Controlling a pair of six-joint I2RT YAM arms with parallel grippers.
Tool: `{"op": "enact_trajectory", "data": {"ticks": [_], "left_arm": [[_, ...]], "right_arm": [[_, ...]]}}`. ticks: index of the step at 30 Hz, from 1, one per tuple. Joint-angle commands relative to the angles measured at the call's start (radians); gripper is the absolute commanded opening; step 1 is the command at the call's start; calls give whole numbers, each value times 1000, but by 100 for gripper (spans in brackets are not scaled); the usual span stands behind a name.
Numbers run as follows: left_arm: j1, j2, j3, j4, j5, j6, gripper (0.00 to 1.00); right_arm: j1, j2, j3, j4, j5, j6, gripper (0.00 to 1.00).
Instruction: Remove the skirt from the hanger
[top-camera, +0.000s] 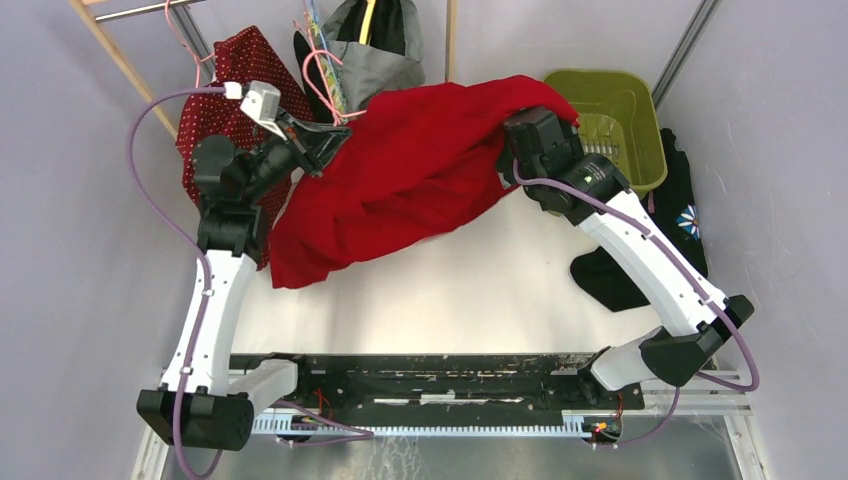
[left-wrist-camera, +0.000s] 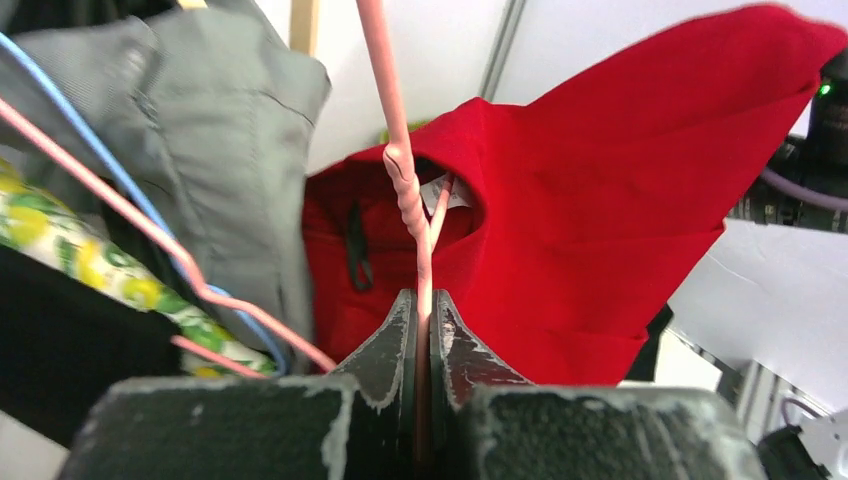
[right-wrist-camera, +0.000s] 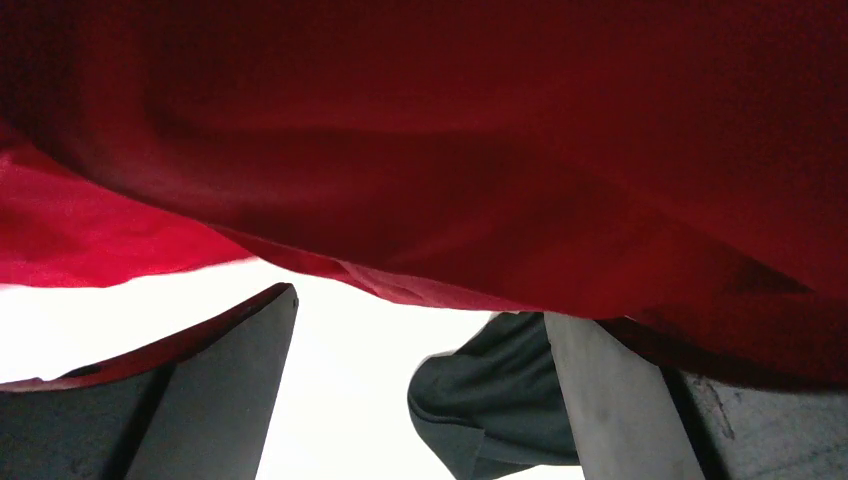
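Note:
The red skirt (top-camera: 420, 170) hangs spread above the table between the two arms. Its waistband (left-wrist-camera: 400, 230) sits on a pink wire hanger (left-wrist-camera: 408, 195). My left gripper (left-wrist-camera: 424, 312) is shut on the hanger's wire stem just below the twisted neck; from above, the left gripper (top-camera: 325, 145) is at the skirt's left end. The skirt's right end drapes over my right gripper, whose fingertips are hidden in the top view. In the right wrist view the right gripper (right-wrist-camera: 420, 305) stands open with nothing between its fingers, and the skirt (right-wrist-camera: 450, 150) lies over it.
A green basket (top-camera: 610, 120) stands at the back right. A black garment (top-camera: 640, 270) lies on the table to the right, also under the right forearm. A red dotted garment (top-camera: 225, 110), a grey garment (left-wrist-camera: 220, 150) and other hangers crowd the rack at the back left.

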Motion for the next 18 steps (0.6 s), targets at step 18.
{"op": "enact_trajectory", "data": {"ticks": [18], "left_arm": [[-167, 211, 281, -173, -431, 431, 3]], "right_arm": [[1, -77, -271, -41, -12, 125, 100]]}}
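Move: The red skirt hangs on the pink hanger that the left fingers hold; its middle is about 9 cm to the left hand's right, 3 cm back and 5 cm lower. The grey garment is some 14 cm ahead and 4 cm right, the dotted garment about 14 cm left and 3 cm ahead. For the right hand, the skirt's middle is some 21 cm left, 6 cm back and slightly higher; the green basket is about 12 cm right, 2 cm ahead, far below. Keeping its pinch on the hanger's twisted neck, the left hand follows through after throwing the skirt across the right gripper: it sinks about 5 cm while going right some 4 cm, then swings forward about 5 cm and partly back left, rolling roughly 15 degrees so its left side rises. The right hand, fingers staying wide open under the skirt's far end, holds nearly still at first, then drops about 7 cm, drawing slightly back and right as its fingers tip down a little. ##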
